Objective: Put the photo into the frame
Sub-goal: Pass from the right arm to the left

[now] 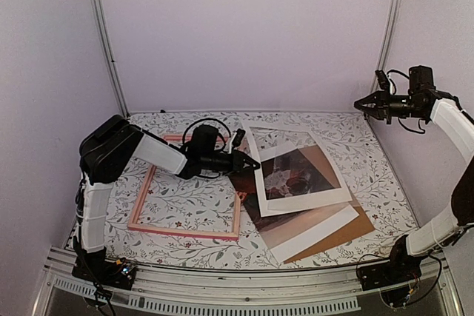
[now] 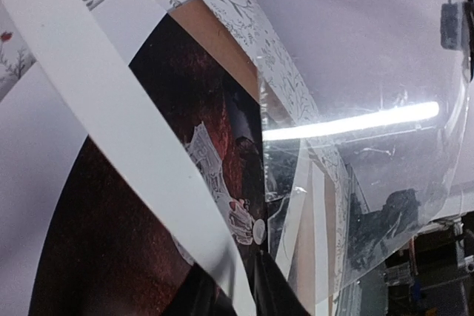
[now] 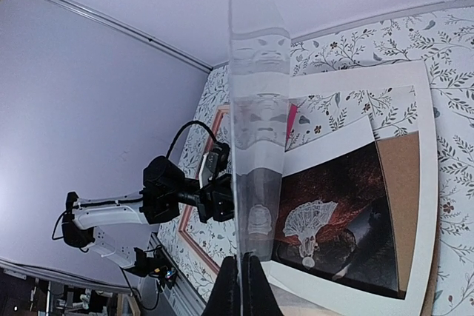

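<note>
The photo (image 1: 296,172), a dark reddish print with a pale figure, lies right of centre under a white mat (image 1: 285,137) with a window. The pink frame (image 1: 185,232) lies flat to the left with the floral table showing through it. My left gripper (image 1: 248,162) reaches to the mat's left border. In the left wrist view the gripper (image 2: 227,260) is slightly open at that white strip (image 2: 111,109), with the photo (image 2: 111,242) showing on both sides. My right gripper (image 1: 363,103) is raised at the far right. In the right wrist view it (image 3: 244,258) is shut on a clear sheet (image 3: 255,146) seen edge-on.
A brown backing board (image 1: 348,233) and another white sheet (image 1: 311,231) stick out from under the mat toward the front right. The clear sheet (image 2: 355,57) hangs over the right of the stack. Walls and corner posts close in the floral table (image 1: 355,138).
</note>
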Tool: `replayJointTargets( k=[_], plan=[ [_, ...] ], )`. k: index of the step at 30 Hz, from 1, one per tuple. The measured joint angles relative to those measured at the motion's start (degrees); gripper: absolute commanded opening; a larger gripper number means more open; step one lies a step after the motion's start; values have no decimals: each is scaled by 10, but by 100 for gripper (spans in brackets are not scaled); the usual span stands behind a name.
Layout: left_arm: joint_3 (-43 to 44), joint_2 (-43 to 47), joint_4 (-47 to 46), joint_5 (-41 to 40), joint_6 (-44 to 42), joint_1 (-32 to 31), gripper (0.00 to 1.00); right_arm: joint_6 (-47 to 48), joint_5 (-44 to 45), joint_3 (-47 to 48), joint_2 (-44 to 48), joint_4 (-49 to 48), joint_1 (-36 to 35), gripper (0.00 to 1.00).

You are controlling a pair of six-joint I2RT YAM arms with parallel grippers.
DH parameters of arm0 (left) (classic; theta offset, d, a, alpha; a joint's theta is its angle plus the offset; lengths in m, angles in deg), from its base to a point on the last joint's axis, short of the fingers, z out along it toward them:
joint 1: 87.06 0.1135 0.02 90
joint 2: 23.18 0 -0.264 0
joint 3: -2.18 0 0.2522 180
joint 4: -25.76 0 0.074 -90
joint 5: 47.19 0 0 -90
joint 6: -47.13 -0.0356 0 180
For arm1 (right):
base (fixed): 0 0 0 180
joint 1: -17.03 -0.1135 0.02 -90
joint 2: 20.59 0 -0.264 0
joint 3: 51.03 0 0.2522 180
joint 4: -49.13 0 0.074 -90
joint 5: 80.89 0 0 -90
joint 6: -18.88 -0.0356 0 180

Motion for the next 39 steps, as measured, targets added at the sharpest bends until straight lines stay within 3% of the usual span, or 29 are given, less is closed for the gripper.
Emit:
replayJointTargets(
  k=[5,11,15,23,31,39],
  plan=[
    [2,3,53,-30,-21,1,54,1,-1,5,1,5,-4,0],
    [7,37,129,-72,-56,3,88,-7,-17,38,3,7,-33,0],
    [-1,101,150,-91,-73,5,98,-17,-30,65,3,0,-55,0],
    [-46,249,149,-99,-116,11,100,-44,-55,99,3,-28,-116,0],
    [-91,293,111,-75,-144,34,100,-87,-82,138,0,-68,-188,0],
    [-161,325,31,-20,-138,63,100,-117,-104,152,-9,-105,-210,0]
  ],
)
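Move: My right hand holds the clear sheet by its edge. The sheet's middle is about 7 cm ahead, 14 cm right and 17 cm above my left hand, which is at the white mat's left edge. The mat's middle lies roughly 12 cm to the left hand's right, level with it and 1 cm lower; the frame's is some 19 cm left, 7 cm back and 1 cm lower. From my right hand, my left hand is about 27 cm left, 1 cm back and 23 cm below. I let go of the mat's edge, my left hand dipping slightly as its fingers open wide, then rising about 15 cm off the table and drifting left, its fingertips tipping up. My right hand keeps its pinch on the clear sheet and swings it left, up and somewhat back towards my left hand, turning nearly 30 degrees counter-clockwise. ##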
